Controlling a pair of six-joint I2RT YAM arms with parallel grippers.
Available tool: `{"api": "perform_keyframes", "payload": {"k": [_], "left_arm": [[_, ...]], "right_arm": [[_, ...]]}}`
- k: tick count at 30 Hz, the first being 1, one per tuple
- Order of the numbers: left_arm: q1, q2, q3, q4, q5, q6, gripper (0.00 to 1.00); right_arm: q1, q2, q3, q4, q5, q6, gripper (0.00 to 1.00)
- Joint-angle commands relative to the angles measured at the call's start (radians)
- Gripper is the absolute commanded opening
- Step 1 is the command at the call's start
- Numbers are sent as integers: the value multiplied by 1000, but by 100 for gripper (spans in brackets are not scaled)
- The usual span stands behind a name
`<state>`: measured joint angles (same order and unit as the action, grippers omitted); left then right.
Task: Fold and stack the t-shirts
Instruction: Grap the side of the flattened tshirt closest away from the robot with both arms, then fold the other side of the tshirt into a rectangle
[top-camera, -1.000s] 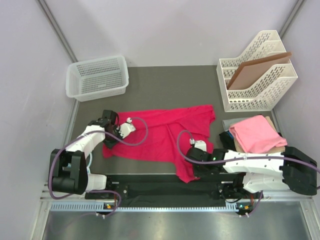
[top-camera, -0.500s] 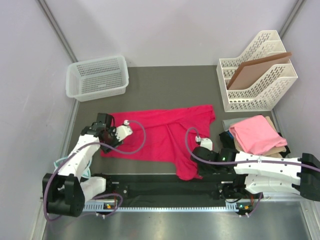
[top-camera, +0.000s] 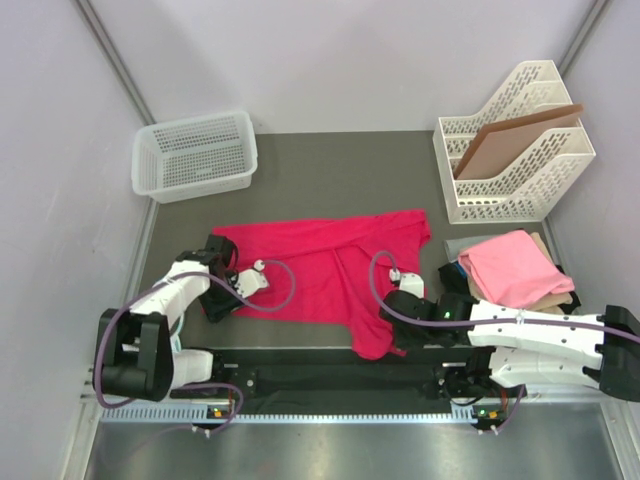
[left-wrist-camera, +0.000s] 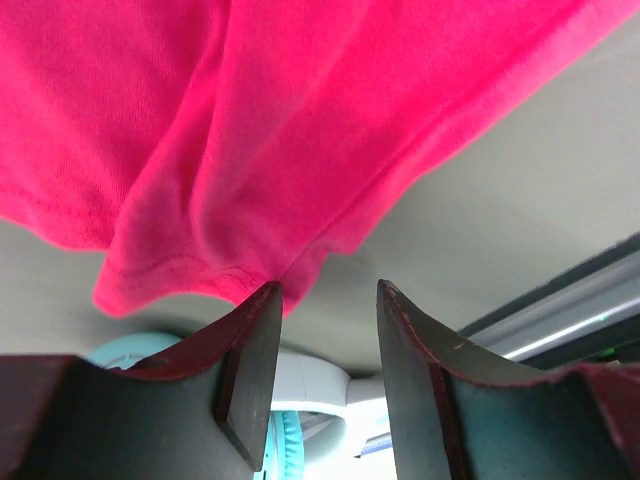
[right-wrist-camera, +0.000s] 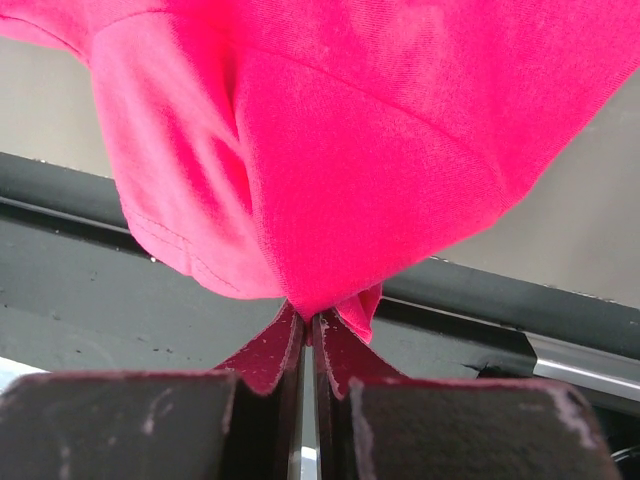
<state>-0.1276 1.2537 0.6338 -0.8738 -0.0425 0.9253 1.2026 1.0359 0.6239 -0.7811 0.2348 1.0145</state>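
A crimson-pink t-shirt (top-camera: 310, 265) lies spread on the grey table, and one part of it is bunched toward the near edge. My left gripper (top-camera: 216, 304) is at the shirt's near-left corner, open, with nothing between its fingers. In the left wrist view the shirt's hem (left-wrist-camera: 200, 270) just touches one fingertip of the left gripper (left-wrist-camera: 325, 292). My right gripper (top-camera: 388, 334) is shut on the bunched near part of the shirt (right-wrist-camera: 380, 160); the right wrist view shows the cloth pinched in the right gripper (right-wrist-camera: 308, 316). A folded light pink t-shirt (top-camera: 512, 265) tops a stack at the right, over beige (top-camera: 556, 298) and black (top-camera: 455, 278) cloth.
A white mesh basket (top-camera: 195, 152) stands at the back left. A white file rack (top-camera: 515, 150) holding a brown board (top-camera: 515, 130) stands at the back right. A black rail (top-camera: 330, 375) runs along the near edge, and pale walls close in on both sides.
My left gripper has opened, let go of the shirt's left edge and come back toward the near edge. The right gripper, still shut on the shirt, has shifted slightly upward.
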Motion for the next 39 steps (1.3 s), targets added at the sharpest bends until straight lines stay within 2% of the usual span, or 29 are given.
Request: {"api": "perform_keyframes", "payload": {"k": [1,4,7,8,15,20,24,28,32,36,39], "left_arm": [[-7,38,12,58,9,-14,48],[-7,68,26,84,18,-19,48],[-9,105,40,113,18,-32,41],[-9,119,43,119,18,-36,33],[-9,86,99,64,36,-49,1],[-9,-19,161,-65,75,-34,0],[-9,-89,196,-221,95,-7,0],[-9,-161,170,-287,73,21,2],[-9,-235,118,-274,52,30,4],[-9,-240,106,-248,52,23,4],[-9,-228,118,-217,15,35,5]], "right_arm": [[20,-30,51,-7,20,-2,0],[18,-31,53,-6,21,-2,0],[17,-28,57,0,18,-2,0],[18,-28,57,0,18,-1,0],[18,-30,108,-44,35,-16,0],[20,-48,177,-121,63,-30,0],[29,-83,177,-150,15,-11,0],[55,-123,181,-222,-25,22,0],[69,-148,238,-337,-46,35,0],[71,-163,330,-418,-23,47,0],[71,-165,333,-431,-25,55,0]]}}
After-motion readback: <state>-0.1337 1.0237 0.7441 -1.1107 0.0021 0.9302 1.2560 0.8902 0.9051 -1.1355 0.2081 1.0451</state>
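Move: My open left hand hovers right over the t-shirt's near-left corner: it lies about 1 cm ahead and roughly 1 cm down. The shirt's far-left corner is some 19 cm ahead of that hand, and the blue headphones about 11 cm to its left and 3 cm back. My right hand already pinches the shirt's near-right part; from it the near-left corner is roughly 40 cm left and 6 cm ahead, the far-right corner some 27 cm ahead and 6 cm right. I ease my left hand down about 1 cm and slightly forward while its fingers shut on the near-left corner, then lift it some 7 cm, still edging forward before drawing back towards my base. My right hand keeps its pinch, rises about 9 cm in all, and partway through swings back and to the right, drawing on the cloth. ##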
